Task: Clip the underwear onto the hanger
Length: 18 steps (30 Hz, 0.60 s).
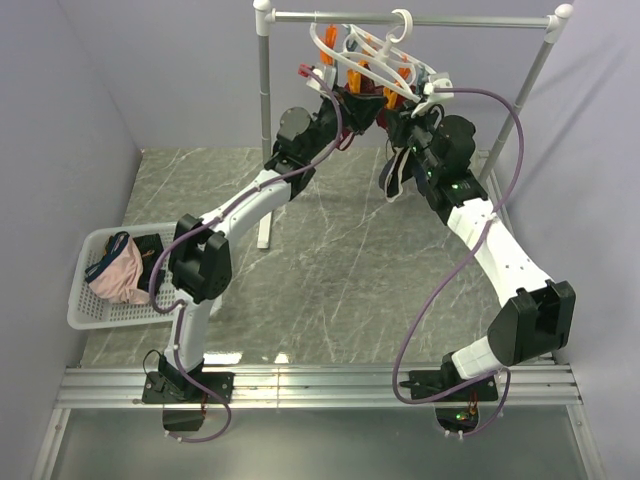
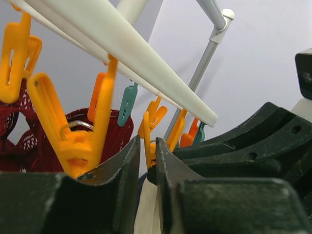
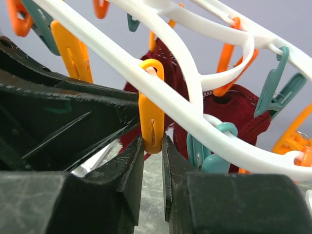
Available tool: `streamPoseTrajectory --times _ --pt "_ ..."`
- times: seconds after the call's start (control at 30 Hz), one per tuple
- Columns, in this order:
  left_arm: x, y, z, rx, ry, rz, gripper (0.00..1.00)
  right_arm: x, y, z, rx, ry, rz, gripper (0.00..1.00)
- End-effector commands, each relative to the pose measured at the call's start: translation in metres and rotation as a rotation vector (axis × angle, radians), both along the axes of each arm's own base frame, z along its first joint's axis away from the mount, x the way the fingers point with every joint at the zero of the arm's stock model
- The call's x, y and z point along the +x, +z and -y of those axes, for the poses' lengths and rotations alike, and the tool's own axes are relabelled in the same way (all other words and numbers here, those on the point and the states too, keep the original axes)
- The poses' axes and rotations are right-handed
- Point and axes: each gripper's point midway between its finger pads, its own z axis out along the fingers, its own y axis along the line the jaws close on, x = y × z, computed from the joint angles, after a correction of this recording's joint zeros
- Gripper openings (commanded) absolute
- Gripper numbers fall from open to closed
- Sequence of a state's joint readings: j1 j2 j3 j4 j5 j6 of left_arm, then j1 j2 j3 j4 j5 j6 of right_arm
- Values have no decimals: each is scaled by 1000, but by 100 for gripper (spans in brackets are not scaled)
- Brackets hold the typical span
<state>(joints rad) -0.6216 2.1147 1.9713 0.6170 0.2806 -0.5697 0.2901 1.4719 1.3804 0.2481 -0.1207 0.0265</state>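
The white hanger (image 1: 372,52) hangs by its hook from the rail, its orange and teal clips dangling. My left gripper (image 1: 345,100) is raised just under it. In the left wrist view the left gripper (image 2: 147,142) is opening on the underwear (image 2: 145,207), pale lining and a navy edge showing between the jaws, with an orange clip (image 2: 147,139) right at the fingertips. The rest of the underwear (image 1: 393,175) droops dark below the hanger. My right gripper (image 3: 152,140) is shut on an orange clip (image 3: 151,122) hanging from the hanger's white bar (image 3: 161,92).
A maroon garment (image 3: 234,112) is clipped to the hanger, also seen as the maroon garment (image 2: 114,136) in the left wrist view. The grey rail stand (image 1: 265,110) holds the hanger. A white basket (image 1: 85,310) with a pink garment (image 1: 120,278) sits at the table's left.
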Motion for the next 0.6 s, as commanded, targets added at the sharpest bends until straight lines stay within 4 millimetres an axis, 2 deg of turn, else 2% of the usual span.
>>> streamPoseTrajectory --times 0.0,0.03,0.1,0.13,0.17,0.2,0.23,0.27,0.3,0.33,0.37,0.4,0.43,0.53,0.57 --pt "-28 37 -10 -27 -35 57 26 -6 41 0 17 12 96 10" --pt "-31 41 -14 -26 -32 56 34 -6 41 1 18 19 94 7" --pt "-30 33 -18 -7 -31 36 38 -7 42 1 19 26 90 5" --pt "-34 36 -23 -8 -34 23 44 -7 41 0 21 28 83 3" --pt "-36 35 -28 -7 -34 12 46 -8 40 -1 25 40 76 2" --pt "-32 18 -32 15 -28 -27 48 -8 42 1 25 40 77 2" --pt "-41 25 -38 15 -32 -20 50 -8 41 2 26 41 70 0" --pt "-44 22 -43 26 -30 -26 52 -10 42 -1 27 58 69 0" --pt "-46 2 -45 56 -32 -54 54 -11 43 0 27 61 69 0" --pt "-60 11 -50 67 -49 -7 55 -12 41 -1 24 67 58 0" --pt "-66 11 -53 77 -52 16 56 -13 42 -3 21 85 56 0" --pt "-70 0 -54 98 -55 14 58 -13 38 -3 16 91 41 0" --pt "-78 10 -58 101 -56 55 59 -14 37 -4 13 100 34 0" --pt "-82 25 -59 101 -47 86 61 -17 32 -8 6 130 9 0" --pt "-83 39 -58 82 -43 100 61 -18 30 -9 8 136 1 0"
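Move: The orange clip sits right at my left fingertips, about 1 cm ahead, right and up; my right fingers pinch it too, its middle some 2 cm above their hand point. The underwear hangs roughly 14 cm below my left hand, 5 cm to its right and 2 cm back. From that hand the hanger's middle is about 5 cm ahead and 5 cm up, straight in line, and the red bra some 9 cm ahead and 2 cm left, at about hand height. I open my left fingers wide and come free of the orange clip, drawing back about 6 cm and left about 5, dipping some 3 cm before rising slightly at the end, away from the hanger. My right hand stays by the hanger and keeps its pinch on the clip, turning only some 5 degrees counter-clockwise. ##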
